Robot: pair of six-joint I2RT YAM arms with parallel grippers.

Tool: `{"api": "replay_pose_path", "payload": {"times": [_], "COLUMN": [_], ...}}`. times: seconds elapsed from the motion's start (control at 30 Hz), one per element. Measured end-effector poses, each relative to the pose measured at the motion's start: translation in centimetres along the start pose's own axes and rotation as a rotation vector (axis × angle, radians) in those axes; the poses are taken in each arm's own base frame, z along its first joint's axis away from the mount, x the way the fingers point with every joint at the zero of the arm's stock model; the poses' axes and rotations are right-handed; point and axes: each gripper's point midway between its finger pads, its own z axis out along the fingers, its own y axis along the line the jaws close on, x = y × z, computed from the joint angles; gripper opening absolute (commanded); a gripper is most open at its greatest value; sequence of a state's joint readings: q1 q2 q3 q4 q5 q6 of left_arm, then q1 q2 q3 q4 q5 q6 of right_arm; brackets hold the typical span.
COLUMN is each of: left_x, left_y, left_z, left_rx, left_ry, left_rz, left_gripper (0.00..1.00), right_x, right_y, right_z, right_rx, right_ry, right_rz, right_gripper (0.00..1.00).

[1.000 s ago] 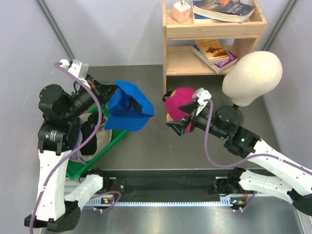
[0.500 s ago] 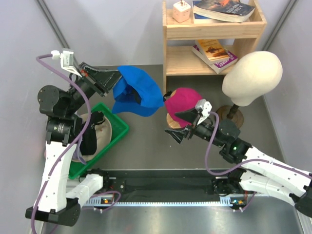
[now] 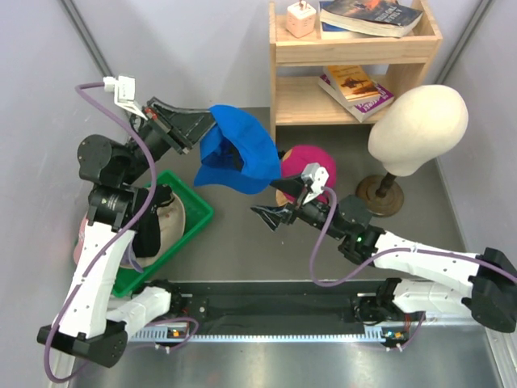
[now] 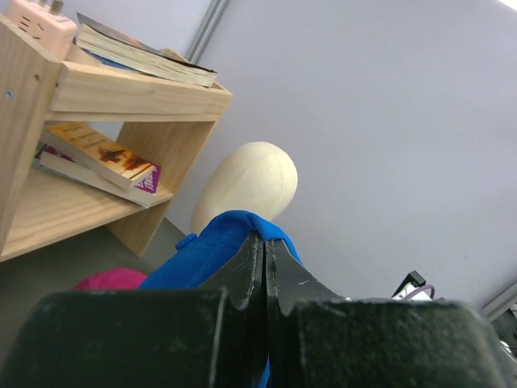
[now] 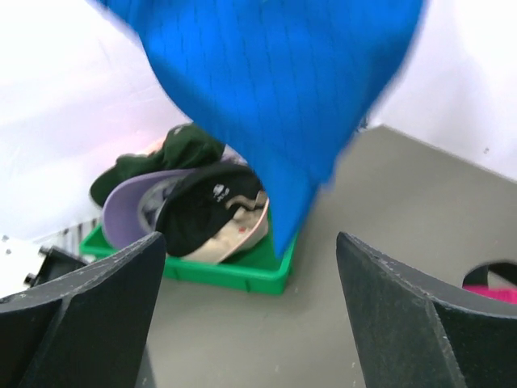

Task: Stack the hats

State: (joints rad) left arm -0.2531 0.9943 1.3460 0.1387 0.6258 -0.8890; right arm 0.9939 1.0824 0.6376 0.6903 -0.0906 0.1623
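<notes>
My left gripper (image 3: 207, 126) is shut on the edge of a blue cap (image 3: 239, 152), which hangs in the air just left of the bright pink hat (image 3: 312, 165). In the left wrist view the fingertips (image 4: 265, 242) pinch the blue fabric (image 4: 202, 252), and the pink hat (image 4: 109, 279) shows low down. My right gripper (image 3: 271, 213) is open and holds nothing, low in front of the pink hat. From its wrist the blue cap (image 5: 275, 81) hangs above the wide jaws (image 5: 250, 323). Black (image 5: 206, 206) and lavender (image 5: 129, 206) caps lie in the green bin (image 5: 234, 271).
The green bin (image 3: 196, 220) sits at the left with a pale cap (image 3: 167, 215) inside. A wooden shelf (image 3: 355, 48) with books stands at the back. The cream mannequin head (image 3: 418, 120) on its stand is at the right, close to the pink hat.
The left arm has carried the blue cap up and to the right, nearer the pink hat. The right gripper has drawn back from the pink hat, down and to the left, its jaws slightly narrower.
</notes>
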Motion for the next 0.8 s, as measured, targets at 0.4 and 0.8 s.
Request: {"api": "replay_pose_path", "payload": {"times": [0.4,0.8], "left_x": [0.9,2.4], "left_y": [-0.8,5.1], "left_z": [0.2,0.6], "left_rx": [0.024,-0.202], "left_ry": [-0.001,0.023], "left_rz": [-0.116,-0.074], "left_gripper": [0.0,0.76], "right_x": [-1.6,-7.3], "right_y": [-1.9,-8.2], "right_z": [2.1,-3.8], "right_rx": [0.131,0.556], "right_ry": [-0.095,-0.041], "right_rz": [-0.094,-0.264], "right_gripper": [0.0,0.0]}}
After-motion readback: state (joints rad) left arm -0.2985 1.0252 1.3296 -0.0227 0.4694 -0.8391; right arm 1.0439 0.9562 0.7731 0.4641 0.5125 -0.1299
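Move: The blue hat hangs from the shut left fingers, its middle about 5 cm to their right and 11 cm below them. From the open right gripper that middle is roughly 3 cm ahead, 4 cm left and 12 cm up. The pink hat on its wooden stand sits some 13 cm ahead of the right hand, 9 cm right and 8 below; from the left hand, 10 cm ahead, 18 right and 31 below. The white head is around 16 cm ahead and 31 right of the right hand, near its height. The blue hat's lower edge is pinched by the right gripper, which eases a few centimetres forward and up as its fingers shut, then draws the hat about 9 cm to the right, rising and swinging some 35 degrees clockwise. The left hand holds nearly still through the pinch, then opens to let go and pushes about 4 cm forward and down after the hat. ##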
